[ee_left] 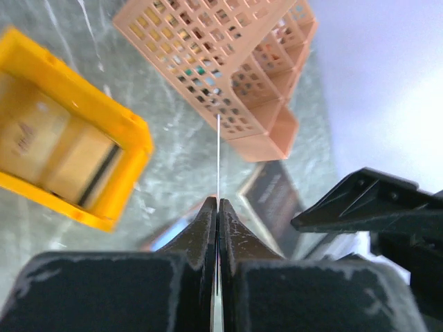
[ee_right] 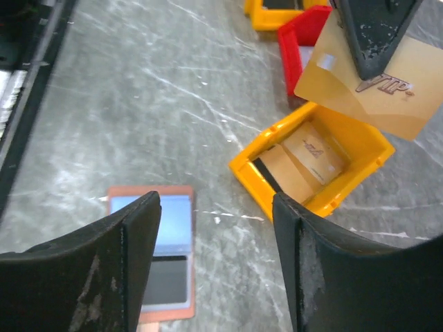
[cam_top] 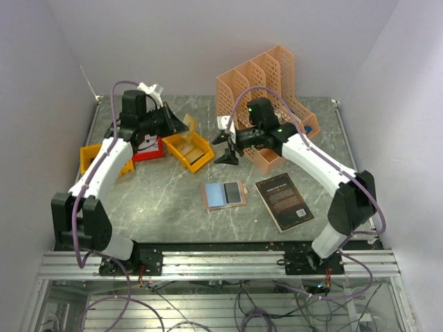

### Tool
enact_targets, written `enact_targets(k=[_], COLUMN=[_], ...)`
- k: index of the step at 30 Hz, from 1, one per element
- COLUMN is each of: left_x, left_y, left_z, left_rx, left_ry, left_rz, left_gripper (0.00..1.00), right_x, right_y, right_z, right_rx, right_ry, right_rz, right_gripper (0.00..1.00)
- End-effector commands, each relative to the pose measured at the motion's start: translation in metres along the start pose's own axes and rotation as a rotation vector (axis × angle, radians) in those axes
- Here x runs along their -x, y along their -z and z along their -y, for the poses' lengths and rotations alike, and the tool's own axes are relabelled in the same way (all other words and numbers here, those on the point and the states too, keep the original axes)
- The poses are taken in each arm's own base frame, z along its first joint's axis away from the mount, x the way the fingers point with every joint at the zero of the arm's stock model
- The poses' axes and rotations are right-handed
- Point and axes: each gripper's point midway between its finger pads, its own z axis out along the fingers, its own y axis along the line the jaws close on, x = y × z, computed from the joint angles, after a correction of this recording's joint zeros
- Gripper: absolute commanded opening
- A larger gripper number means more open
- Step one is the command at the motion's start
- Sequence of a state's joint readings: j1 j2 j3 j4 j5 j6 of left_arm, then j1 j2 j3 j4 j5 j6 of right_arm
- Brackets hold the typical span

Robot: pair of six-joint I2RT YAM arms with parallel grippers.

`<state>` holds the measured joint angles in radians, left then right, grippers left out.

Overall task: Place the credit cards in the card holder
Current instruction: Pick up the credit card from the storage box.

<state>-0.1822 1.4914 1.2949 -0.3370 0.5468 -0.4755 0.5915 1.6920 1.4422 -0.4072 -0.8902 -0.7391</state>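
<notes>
The card holder point(cam_top: 224, 195) lies open on the table, salmon-pink rim up, with one pale blue and one dark grey inner face point(ee_right: 159, 256). My left gripper point(cam_top: 180, 124) hangs above the yellow bin point(cam_top: 188, 151), shut on a gold credit card point(ee_right: 370, 83). In the left wrist view that card point(ee_left: 219, 155) shows edge-on between the closed jaws point(ee_left: 219, 202). More tan credit cards point(ee_right: 311, 155) lie inside the yellow bin point(ee_right: 360, 149). My right gripper point(cam_top: 223, 146) is open with nothing between its fingers point(ee_right: 216, 207), just right of the held card and above the table behind the holder.
A black book point(cam_top: 284, 200) lies right of the holder. A peach lattice organizer point(cam_top: 266, 97) stands at the back right. A red bin point(cam_top: 149, 149) and a second yellow bin point(cam_top: 97, 159) sit to the left. The right gripper's finger point(ee_left: 367, 200) is close beside my left jaws.
</notes>
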Motion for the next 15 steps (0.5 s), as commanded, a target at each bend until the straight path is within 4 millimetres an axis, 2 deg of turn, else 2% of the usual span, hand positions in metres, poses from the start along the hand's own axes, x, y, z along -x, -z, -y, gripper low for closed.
enact_targets(k=[1, 4, 6, 11, 15], left_x=[0.011, 0.001, 0.001, -0.001, 0.001], left_y=[0.015, 0.026, 0.030, 0.037, 0.038], left_z=[0.041, 0.057, 0.071, 0.102, 0.116], left_rx=[-0.055, -0.055, -0.118, -0.236, -0.250], left_ry=[0.419, 0.596, 0.679, 0.827, 0.804], left_rz=[0.112, 0.109, 0.108, 0.113, 0.119], left_gripper=[0.07, 0.07, 0.07, 0.07, 0.07], right_x=[0.011, 0.011, 0.010, 0.005, 0.005], right_y=[0.029, 0.053, 0.072, 0.099, 0.115], right_z=[-0.062, -0.075, -0.070, -0.051, -0.043], right_rx=[0.192, 0.201, 0.168, 0.089, 0.058], right_ry=[-0.099, -0.151, -0.202, -0.291, -0.377], right_rz=[0.025, 0.073, 0.137, 0.207, 0.270], right_gripper=[0.69, 0.79, 0.90, 0.91, 0.91])
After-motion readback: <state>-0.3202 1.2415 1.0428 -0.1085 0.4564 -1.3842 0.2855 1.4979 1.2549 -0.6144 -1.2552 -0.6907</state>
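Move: About 13 cm back and 15 cm to the right of the left hand, some 23 cm below, lies the open card holder. Under that hand is the yellow storage box, 3 cm farther ahead, 1 cm right and 21 cm down; the red box is 7 cm ahead, 15 cm left and as low. From the empty right hand, the credit card is roughly 8 cm ahead, 10 cm left and 2 cm up; the card holder is 5 cm back, 5 cm right and 21 cm down. Keeping its pinch on the credit card, the left hand draws back, up and right, about 5 cm each way, rolling some 40 degrees about its fingers, left side down. The empty right hand first backs off, then swings right, about 10 cm in all, away from the card, rolling slightly as its fingers spread almost fully, still pointing left. ##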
